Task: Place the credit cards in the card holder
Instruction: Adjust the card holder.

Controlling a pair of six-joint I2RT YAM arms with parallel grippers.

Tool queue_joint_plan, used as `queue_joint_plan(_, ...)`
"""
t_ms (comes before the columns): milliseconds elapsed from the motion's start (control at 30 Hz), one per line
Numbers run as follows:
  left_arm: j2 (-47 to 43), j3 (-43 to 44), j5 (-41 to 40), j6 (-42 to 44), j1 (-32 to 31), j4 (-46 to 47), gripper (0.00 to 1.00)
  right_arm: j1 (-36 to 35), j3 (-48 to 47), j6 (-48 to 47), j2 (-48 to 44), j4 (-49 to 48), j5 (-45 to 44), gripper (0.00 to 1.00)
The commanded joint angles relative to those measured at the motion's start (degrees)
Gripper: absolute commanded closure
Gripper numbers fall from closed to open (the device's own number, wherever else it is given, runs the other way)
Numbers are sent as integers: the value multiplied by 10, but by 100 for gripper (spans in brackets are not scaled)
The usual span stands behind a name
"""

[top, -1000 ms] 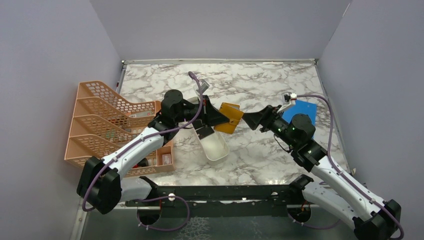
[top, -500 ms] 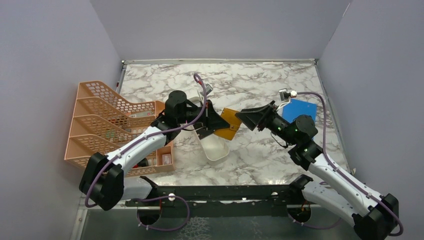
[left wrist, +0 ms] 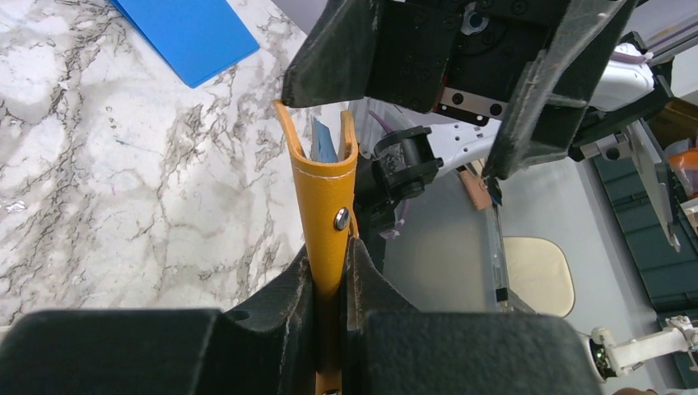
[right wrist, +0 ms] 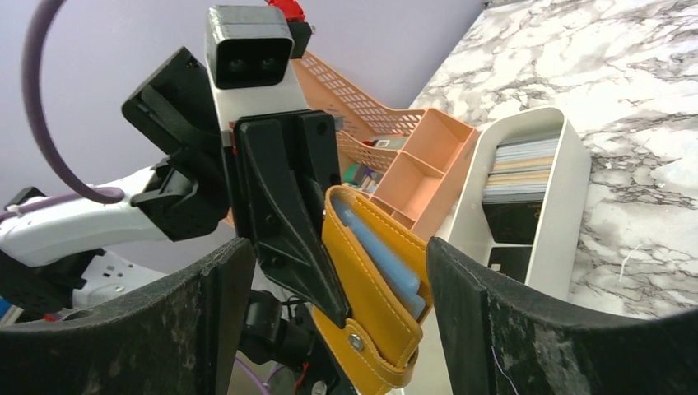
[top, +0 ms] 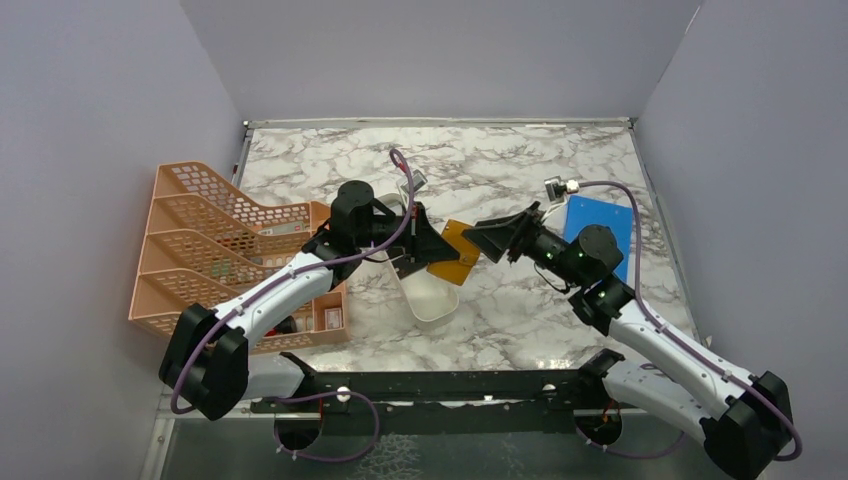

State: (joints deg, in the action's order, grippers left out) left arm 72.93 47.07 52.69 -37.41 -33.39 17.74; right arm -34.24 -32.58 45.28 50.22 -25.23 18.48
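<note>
The orange-tan card holder (top: 457, 256) is held above the table, and my left gripper (top: 438, 251) is shut on its snap-button end. In the left wrist view the card holder (left wrist: 324, 185) stands edge-on out of the left gripper (left wrist: 330, 257), its far end gaping slightly. My right gripper (top: 480, 239) is open, one finger on either side of that free end without touching it. In the right wrist view blue-grey pockets show inside the card holder (right wrist: 374, 284), between the right gripper (right wrist: 337, 251) fingers. The credit cards (right wrist: 517, 169), pale and black, stand in a white tray.
The long white tray (top: 430, 295) lies under the left wrist. A peach mesh rack (top: 215, 245) fills the table's left side. A bright blue sheet (top: 603, 226) lies flat at the right, behind the right arm.
My right gripper has moved left and now straddles the card holder's free end. The left gripper tilted and lowered the holder slightly early on, then held still.
</note>
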Motion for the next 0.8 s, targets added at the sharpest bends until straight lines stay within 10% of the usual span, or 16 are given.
queue_joint_plan(0,-4,17,37,3,-1,23,91,-4,-5,-31,23,10,12,21)
queue_joint_plan(367,-4,23,20,-3,-1,27,82,-4,5,-25,16,-24,27,97)
queue_joint_plan(767,-18,4,27,-12,6,39,63,-3,-23,-78,11,10,56,99)
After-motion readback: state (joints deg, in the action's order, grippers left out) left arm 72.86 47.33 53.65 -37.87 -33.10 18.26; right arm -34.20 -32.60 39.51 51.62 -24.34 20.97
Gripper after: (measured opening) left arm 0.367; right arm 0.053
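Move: The card holder is already pinched between the left fingers, its middle only some 2 cm to the right of that hand and about 1 cm ahead. From the right hand, open above the holder's mouth, the holder's middle is about 3 cm to the left, 3 cm back and 4 cm below. The white bin's middle is roughly 13 cm left of the right hand, 3 cm back and 24 cm down. Down by about 2 cm and slightly forward and left goes the right hand, onto the rim of the card holder's mouth, its wide-open fingers closing almost fully to pinch one wall; it then eases back, ending about 1.5 cm lower than it began. The left hand stays in place holding the holder, then opens its fingers by about a quarter of their range. ##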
